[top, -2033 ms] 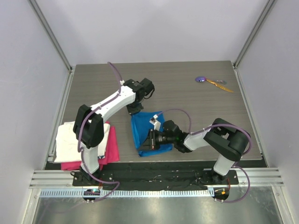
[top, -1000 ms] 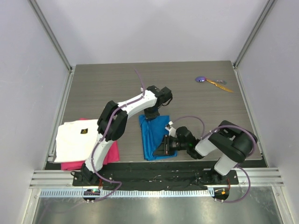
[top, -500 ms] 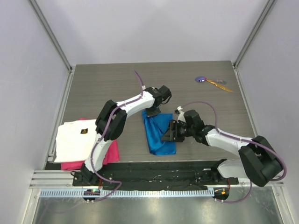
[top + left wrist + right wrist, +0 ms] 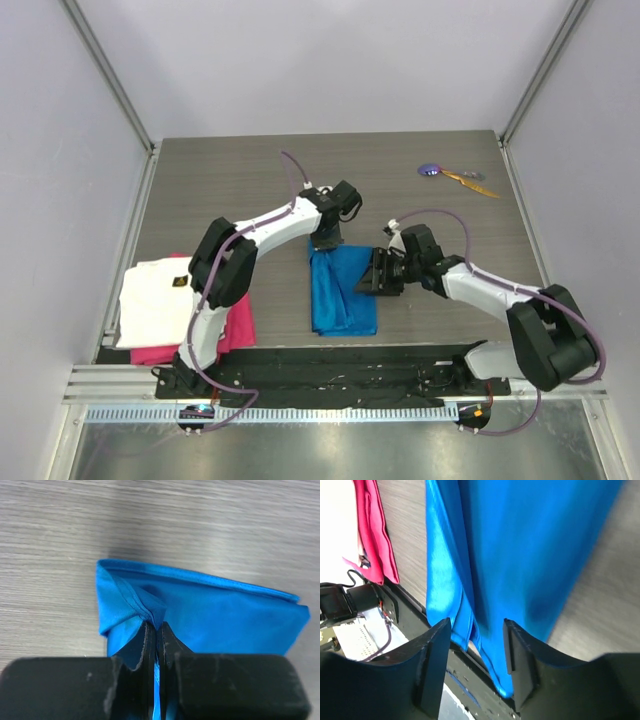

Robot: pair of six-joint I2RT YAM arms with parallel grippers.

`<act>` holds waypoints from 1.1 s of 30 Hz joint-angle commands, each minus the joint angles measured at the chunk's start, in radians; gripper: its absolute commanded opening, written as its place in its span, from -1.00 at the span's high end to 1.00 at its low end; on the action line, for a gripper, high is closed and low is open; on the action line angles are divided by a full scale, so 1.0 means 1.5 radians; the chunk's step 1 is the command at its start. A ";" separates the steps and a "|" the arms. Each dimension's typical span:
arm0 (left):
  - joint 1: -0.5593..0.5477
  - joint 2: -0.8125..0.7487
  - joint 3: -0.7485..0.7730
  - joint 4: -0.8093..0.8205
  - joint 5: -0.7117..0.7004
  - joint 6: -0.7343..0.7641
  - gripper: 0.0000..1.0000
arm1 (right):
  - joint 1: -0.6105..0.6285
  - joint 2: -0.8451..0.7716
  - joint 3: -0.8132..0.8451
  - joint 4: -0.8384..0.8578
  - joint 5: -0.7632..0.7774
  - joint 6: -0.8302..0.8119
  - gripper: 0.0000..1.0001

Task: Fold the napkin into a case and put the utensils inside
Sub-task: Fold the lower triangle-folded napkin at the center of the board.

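Observation:
The bright blue napkin [image 4: 343, 292] lies folded as a narrow long strip in front of the arms. My left gripper [image 4: 325, 241] is shut on a pinched fold at its far end, which the left wrist view shows as a ridge of napkin [image 4: 210, 615] rising into the left gripper [image 4: 156, 629]. My right gripper [image 4: 377, 272] stands open at the strip's right edge. In the right wrist view the napkin [image 4: 510, 555] lies below the right gripper [image 4: 477, 626], which holds nothing. The utensils lie far right: a purple-headed one [image 4: 431, 170] and an orange one [image 4: 472, 182].
A white cloth [image 4: 160, 298] lies on a pink cloth [image 4: 238, 322] at the near left; both also show in the right wrist view, pink cloth [image 4: 377, 535] and white cloth [image 4: 335, 520]. The black base rail [image 4: 340, 375] runs along the table's near edge.
My right gripper has opened, let go of the napkin and drawn back to the right and away. The napkin now lies as a narrower strip. The left gripper stays pinched on the far end.

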 commanded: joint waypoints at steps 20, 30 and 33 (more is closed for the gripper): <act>-0.009 -0.002 -0.012 0.086 0.109 0.046 0.95 | -0.001 0.280 0.151 0.152 0.026 -0.028 0.63; -0.009 -0.041 -0.064 0.141 0.104 0.054 0.19 | -0.008 0.294 0.171 0.129 0.028 -0.046 0.65; -0.009 -0.071 -0.090 0.159 0.112 0.052 0.05 | -0.011 0.304 0.171 0.128 0.028 -0.050 0.66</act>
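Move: My left fingers already pinch the far end of the napkin's folded-over edge; its place on the napkin's middle line is about 4 cm right, 1 back and 3 below that hand. From my open right hand, the same edge just behind my left fingers is some 9 cm ahead, 6 left and 5 down. The napkin's far right corner lies about 10 cm ahead of the right hand and 2 right; its near edge is some 11 cm back and 4 left. My left hand draws the pinched edge about 3.5 cm right towards the napkin's middle, first slightly raised, then sinks some 2 cm and opens to let go. Meanwhile my right hand goes forward roughly 8 cm, also down and a little left, closing most of the way on the edge of the fold right beside the left fingers, and stops there. ##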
